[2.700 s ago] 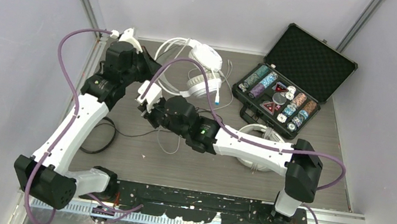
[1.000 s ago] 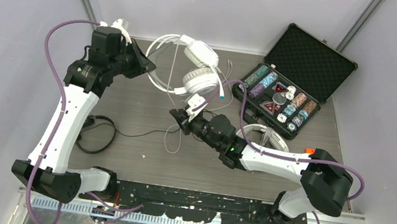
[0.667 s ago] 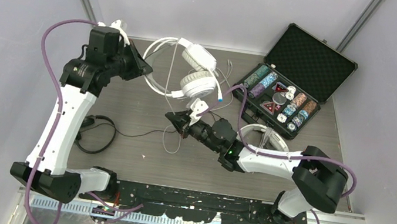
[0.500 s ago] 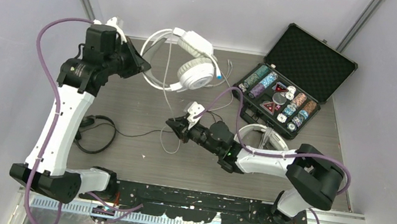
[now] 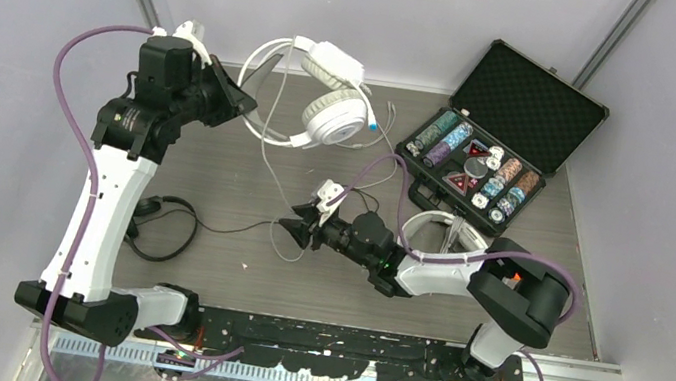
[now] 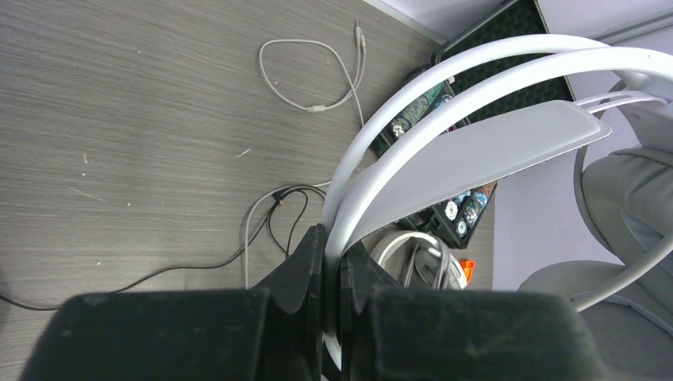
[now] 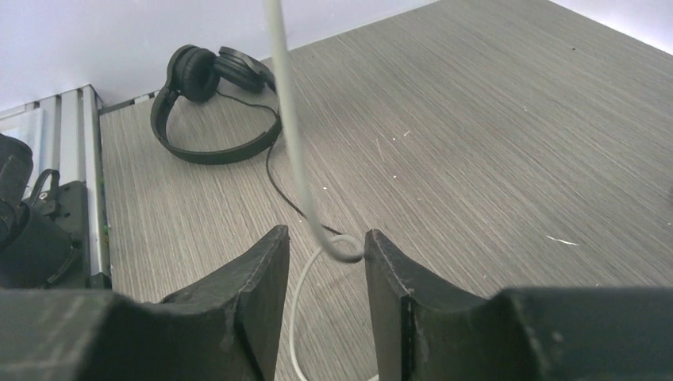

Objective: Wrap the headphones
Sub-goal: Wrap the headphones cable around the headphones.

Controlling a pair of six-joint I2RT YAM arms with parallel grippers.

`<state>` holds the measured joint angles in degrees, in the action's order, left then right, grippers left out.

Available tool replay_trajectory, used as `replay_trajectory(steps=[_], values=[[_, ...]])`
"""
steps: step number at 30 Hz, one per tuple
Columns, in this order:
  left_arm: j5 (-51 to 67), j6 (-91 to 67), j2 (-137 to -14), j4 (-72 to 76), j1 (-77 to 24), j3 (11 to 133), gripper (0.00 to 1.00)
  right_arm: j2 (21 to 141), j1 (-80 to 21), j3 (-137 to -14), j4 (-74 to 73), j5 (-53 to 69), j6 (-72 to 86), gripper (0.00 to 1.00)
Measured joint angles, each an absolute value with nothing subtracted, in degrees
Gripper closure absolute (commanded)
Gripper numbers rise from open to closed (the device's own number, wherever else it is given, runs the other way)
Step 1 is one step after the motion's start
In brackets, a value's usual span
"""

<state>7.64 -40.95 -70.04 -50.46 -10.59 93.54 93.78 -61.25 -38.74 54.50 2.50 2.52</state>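
Note:
A white headset [image 5: 330, 114] hangs above the far left of the table, and my left gripper [image 5: 244, 100] is shut on its headband [image 6: 476, 135]. In the left wrist view the jaws [image 6: 333, 266] pinch the band's lower end. Its thin white cable [image 7: 295, 159] drops to the table and curls between the fingers of my right gripper [image 7: 325, 246], which is open and not pinching it. From above, the right gripper [image 5: 296, 225] sits low at mid-table. A coil of white cable [image 5: 440, 228] lies partly under the right arm. A black headset [image 5: 162, 225] lies at the left.
An open black case of poker chips [image 5: 493, 143] stands at the back right. A loose white cable [image 6: 317, 79] and a black cable [image 6: 198, 262] trail over the wooden table. Grey walls close in on three sides.
My right gripper has opened off the white cable and slid toward the near right. My left arm has carried the white headset higher and further back.

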Motion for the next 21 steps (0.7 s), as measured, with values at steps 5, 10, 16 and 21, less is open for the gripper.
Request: replay_trajectory(steps=[5,10,16,21], values=[[7.84,-41.45,-70.04,-50.48,-10.59,93.54,1.0,96.18,-60.99,-39.38,58.22,3.31,2.52,0.4],[8.19,-41.56,-70.06,-50.68,-10.59,93.82,1.0,101.84,-60.88,-41.78,64.01,4.67,2.48,0.36],[8.23,-41.56,-70.17,-51.31,-10.59,96.44,1.0,108.99,-60.62,-44.29,69.28,5.17,2.52,0.35],[8.32,-41.6,-70.3,-51.24,-10.59,97.76,1.0,113.54,-60.62,-47.4,72.34,4.82,3.25,0.36]])
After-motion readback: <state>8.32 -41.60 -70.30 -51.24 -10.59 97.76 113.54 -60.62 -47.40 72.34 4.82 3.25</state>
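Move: The headphones cable hangs down from the headband and bends between the right hand's half-open fingers, practically at the hand point. The headphones themselves, already held by the left hand, are about 12 cm ahead of the right hand, 1 cm to its right and 20 cm above; on the table, a black cable coil lies some 10 cm ahead and 11 cm right, a black headset roughly 26 cm left and 2 cm back. From the left hand, that bend of cable is about 10 cm back, 10 cm right and 20 cm down. The right hand slides left along its own finger direction by about 5 cm, easing forward and, in the second half, down by some 2.5 cm each, while its fingers keep opening from under half to about two-thirds, so that they reach past the hanging cable with its bend deeper in the gap between them. The left hand keeps its pinch on the headband and, after a near standstill, lifts the headphones about 2.5 cm straight up. ##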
